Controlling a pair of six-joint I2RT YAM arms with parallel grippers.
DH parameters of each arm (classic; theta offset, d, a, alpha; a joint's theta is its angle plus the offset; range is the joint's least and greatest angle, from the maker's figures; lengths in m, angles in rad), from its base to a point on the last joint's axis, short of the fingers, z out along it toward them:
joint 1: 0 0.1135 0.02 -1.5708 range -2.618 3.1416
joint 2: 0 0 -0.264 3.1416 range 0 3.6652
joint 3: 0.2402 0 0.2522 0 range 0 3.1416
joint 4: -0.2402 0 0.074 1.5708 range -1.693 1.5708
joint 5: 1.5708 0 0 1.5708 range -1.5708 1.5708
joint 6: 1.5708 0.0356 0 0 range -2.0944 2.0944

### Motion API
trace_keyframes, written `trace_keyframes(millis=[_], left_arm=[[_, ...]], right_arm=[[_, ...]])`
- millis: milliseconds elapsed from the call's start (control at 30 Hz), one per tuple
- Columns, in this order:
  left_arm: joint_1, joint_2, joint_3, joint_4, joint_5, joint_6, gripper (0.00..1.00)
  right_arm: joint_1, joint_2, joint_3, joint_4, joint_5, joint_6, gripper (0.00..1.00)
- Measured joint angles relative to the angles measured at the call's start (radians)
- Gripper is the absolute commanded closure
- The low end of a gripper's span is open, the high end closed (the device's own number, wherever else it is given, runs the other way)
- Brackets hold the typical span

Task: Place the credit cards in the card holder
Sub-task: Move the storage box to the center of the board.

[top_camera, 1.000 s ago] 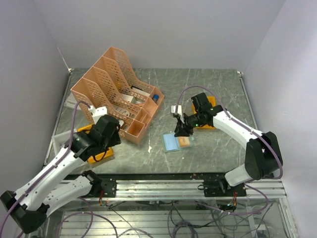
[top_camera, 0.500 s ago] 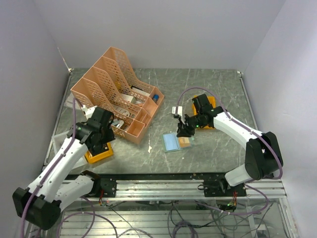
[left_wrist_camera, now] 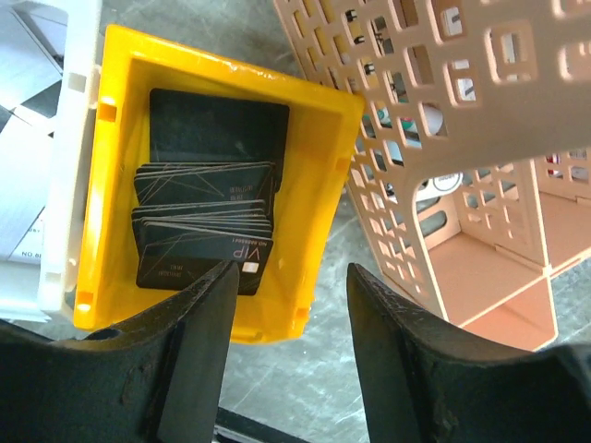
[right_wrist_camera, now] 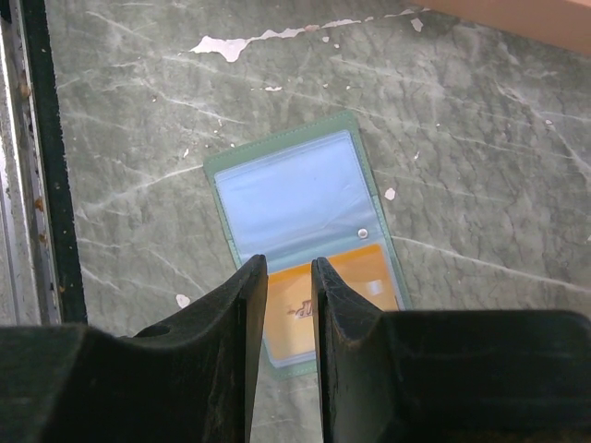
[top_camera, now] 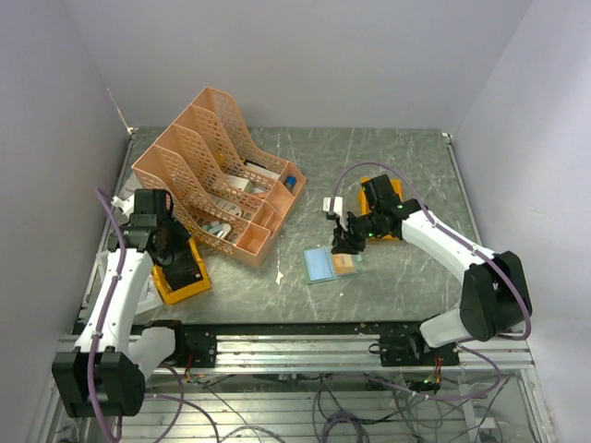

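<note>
The card holder [right_wrist_camera: 286, 198] lies open and flat on the table, a grey-green wallet with clear pockets and a snap, seen also from above [top_camera: 320, 266]. An orange credit card [right_wrist_camera: 369, 281] sits in its near pocket [top_camera: 345, 265]. My right gripper [right_wrist_camera: 289, 263] hovers low over that card [top_camera: 343, 247], jaws a narrow gap apart with nothing between them. A stack of black cards printed VIP [left_wrist_camera: 208, 235] fills a yellow bin [left_wrist_camera: 332, 101]. My left gripper [left_wrist_camera: 288, 277] is open above the bin's right rim [top_camera: 173, 249] and holds nothing.
The peach lattice file rack [top_camera: 212, 166] stands just right of the yellow bin [top_camera: 175, 291], close to my left fingers [left_wrist_camera: 462, 138]. A white tray [left_wrist_camera: 65, 185] borders the bin's left side. A second yellow bin [top_camera: 395, 190] sits behind my right arm.
My left arm has swung left and back, uncovering the yellow bin, and its gripper now looks down into it. The right gripper has stayed over the card holder.
</note>
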Motion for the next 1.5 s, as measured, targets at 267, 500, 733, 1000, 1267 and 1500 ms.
trace_keyframes(millis=[267, 500, 733, 1000, 1267, 1500], left_arm=[[0.037, 0.075, -0.009, 0.034, -0.014, 0.019, 0.61], [0.087, 0.102, -0.070, 0.065, 0.001, 0.031, 0.64], [0.092, 0.220, -0.084, 0.117, 0.114, 0.041, 0.69], [0.064, 0.096, -0.172, 0.088, 0.191, -0.019, 0.73], [-0.048, 0.066, -0.249, 0.097, 0.224, -0.108, 0.86], [-0.273, 0.110, -0.237, 0.157, 0.223, -0.209, 0.86]], right_arm=[[-0.009, -0.013, -0.001, -0.001, -0.001, 0.000, 0.73], [-0.009, -0.013, -0.001, -0.001, -0.002, -0.001, 0.73], [-0.012, -0.016, -0.001, -0.001, -0.001, -0.004, 0.73], [-0.016, -0.018, -0.001, -0.001, -0.002, -0.006, 0.73], [-0.016, -0.018, -0.001, -0.001, -0.002, -0.007, 0.72], [-0.021, -0.018, -0.001, -0.002, -0.002, -0.007, 0.72]])
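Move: Beneath and slightly nearer than the left hand lies the yellow storage box with its dark cards, its middle about 3 cm back, 1 cm to the left and 10 cm below. The orange organiser stands some 15 cm ahead and 9 cm to the right of that hand; the white tray sits about 16 cm to its left and 4 cm back. From the right hand, the storage box lies roughly 40 cm left and 3 cm back. Sinking about 7 cm into the storage box, the left hand closes its open fingers on the way, then sweeps some 9 cm right and 4 cm back towards the board's middle. The nearly shut fingertips push from inside on the box's near right corner, while the wrist tips further down and turns slightly clockwise. ##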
